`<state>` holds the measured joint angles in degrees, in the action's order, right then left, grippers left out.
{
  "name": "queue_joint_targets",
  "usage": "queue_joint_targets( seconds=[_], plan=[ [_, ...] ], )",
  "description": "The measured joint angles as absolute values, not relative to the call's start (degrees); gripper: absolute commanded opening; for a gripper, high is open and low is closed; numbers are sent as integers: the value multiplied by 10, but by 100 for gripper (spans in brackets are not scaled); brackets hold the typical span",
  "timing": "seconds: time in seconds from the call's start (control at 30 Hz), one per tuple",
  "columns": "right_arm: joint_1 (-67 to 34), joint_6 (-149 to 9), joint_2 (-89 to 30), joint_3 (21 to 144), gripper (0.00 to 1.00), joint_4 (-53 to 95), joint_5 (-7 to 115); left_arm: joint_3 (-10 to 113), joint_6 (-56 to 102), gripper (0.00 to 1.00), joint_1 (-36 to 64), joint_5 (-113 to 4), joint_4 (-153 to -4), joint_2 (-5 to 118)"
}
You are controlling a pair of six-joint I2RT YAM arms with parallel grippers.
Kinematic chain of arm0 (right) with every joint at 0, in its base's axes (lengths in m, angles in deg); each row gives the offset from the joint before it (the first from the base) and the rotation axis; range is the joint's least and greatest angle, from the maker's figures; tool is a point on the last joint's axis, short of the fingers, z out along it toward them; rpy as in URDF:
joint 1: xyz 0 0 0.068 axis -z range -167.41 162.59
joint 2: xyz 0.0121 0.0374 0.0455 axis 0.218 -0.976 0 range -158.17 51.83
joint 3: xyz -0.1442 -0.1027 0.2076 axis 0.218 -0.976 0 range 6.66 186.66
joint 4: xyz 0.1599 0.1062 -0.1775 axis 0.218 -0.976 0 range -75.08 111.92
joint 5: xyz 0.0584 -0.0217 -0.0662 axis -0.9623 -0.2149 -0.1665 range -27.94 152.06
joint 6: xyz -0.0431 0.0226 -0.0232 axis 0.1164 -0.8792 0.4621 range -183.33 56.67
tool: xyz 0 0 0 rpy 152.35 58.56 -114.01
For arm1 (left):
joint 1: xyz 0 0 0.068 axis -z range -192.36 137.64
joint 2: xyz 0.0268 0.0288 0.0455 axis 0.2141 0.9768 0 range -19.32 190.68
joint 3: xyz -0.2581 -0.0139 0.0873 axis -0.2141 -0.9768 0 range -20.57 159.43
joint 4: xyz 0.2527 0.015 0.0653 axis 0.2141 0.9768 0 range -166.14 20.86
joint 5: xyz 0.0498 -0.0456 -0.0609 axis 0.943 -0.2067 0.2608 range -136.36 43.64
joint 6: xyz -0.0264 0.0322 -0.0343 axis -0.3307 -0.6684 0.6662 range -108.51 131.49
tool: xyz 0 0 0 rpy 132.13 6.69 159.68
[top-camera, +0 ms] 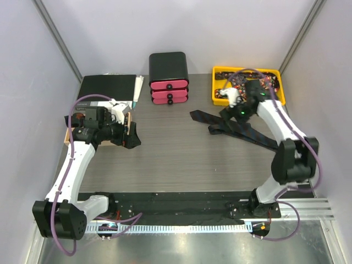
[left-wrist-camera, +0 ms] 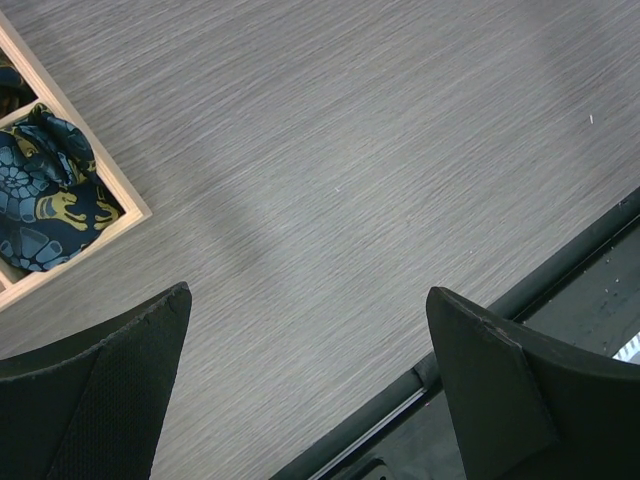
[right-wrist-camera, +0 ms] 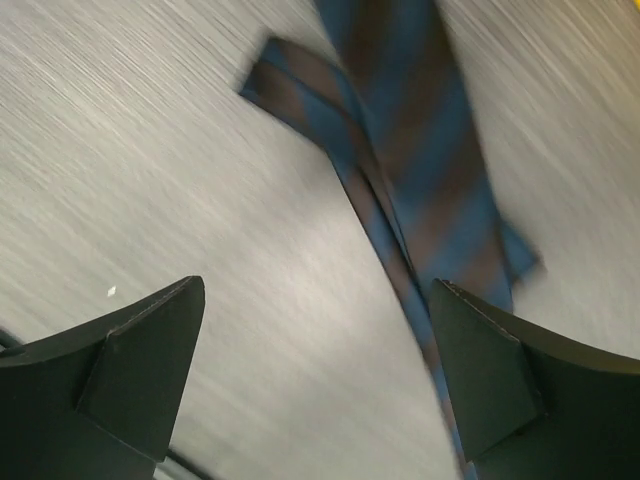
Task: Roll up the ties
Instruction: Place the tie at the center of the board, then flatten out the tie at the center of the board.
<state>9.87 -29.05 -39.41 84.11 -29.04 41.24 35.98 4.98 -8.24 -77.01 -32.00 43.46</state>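
Observation:
A long dark tie point(top-camera: 250, 135) lies unrolled on the table right of centre. In the right wrist view it shows blue and brown stripes point(right-wrist-camera: 420, 150), blurred. My right gripper point(top-camera: 227, 118) hovers over its upper end, open point(right-wrist-camera: 318, 285), with nothing between its fingers; the tie runs under the right finger. More speckled ties point(top-camera: 247, 82) fill the yellow tray. A coiled blue patterned tie point(left-wrist-camera: 45, 190) sits in a wooden box. My left gripper point(top-camera: 131, 136) is beside that box, open point(left-wrist-camera: 310, 293) over bare table.
The yellow tray point(top-camera: 215, 88) stands at the back right. A black and pink drawer unit point(top-camera: 169, 77) is at the back centre, a black mat point(top-camera: 107, 87) at the back left. The wooden box point(top-camera: 66, 136) lies under the left arm. A black rail point(left-wrist-camera: 560, 290) runs along the near edge.

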Motion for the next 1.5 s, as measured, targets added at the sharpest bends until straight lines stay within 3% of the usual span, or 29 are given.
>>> queue_joint_targets(
  seconds=[0.2, 0.67, 0.87, 0.97, 1.0, 1.1, 1.27, 1.5],
  plan=[
    [5, -263, -550, 914, 100, -266, 500, 360, 50, 100, -82, -770, -316, 433],
    [-32, -269, -749, 1105, 83, -251, 597, 360, 50, 100, -82, -759, -303, 416],
    [-30, -306, -805, 1185, 64, -266, 591, 360, 50, 100, -82, -758, -300, 416],
    [-29, -326, -823, 1207, 42, -281, 587, 360, 50, 100, -82, -755, -300, 416],
    [-29, -331, -825, 1210, 29, -282, 586, 360, 50, 100, -82, -755, -300, 416],
    [-27, -347, -831, 1219, 1, -289, 582, 360, 50, 100, -82, -754, -300, 416],
    [-23, -377, -830, 1224, 1, -293, 550, 357, 51, 100, -82, -754, -302, 411],
    [-14, -552, -733, 1233, 1, -268, 390, 346, 50, 100, -80, -772, -329, 382]
  ],
)
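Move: The tie's broad end lies about 13 cm ahead of the open right hand, 7 cm to its left and 12 cm below. The tail end trails away over the board, about level with that hand and 21 cm to its right. The yellow tray is centred some 15 cm beyond the broad end and 15 cm right of it; the drawer box is 12 cm beyond and 21 cm left. From the left hand the broad end is roughly 16 cm ahead, 34 cm right and 16 cm below. Down and forward, with a smaller shift left, the open right hand swoops to the tie's broad end, dropping about 11 cm first and then skimming on low until some 14 cm ahead. It stops there, closes fully and pinches the cloth, then lifts about 10 cm while swinging left and rolling its left side up. ##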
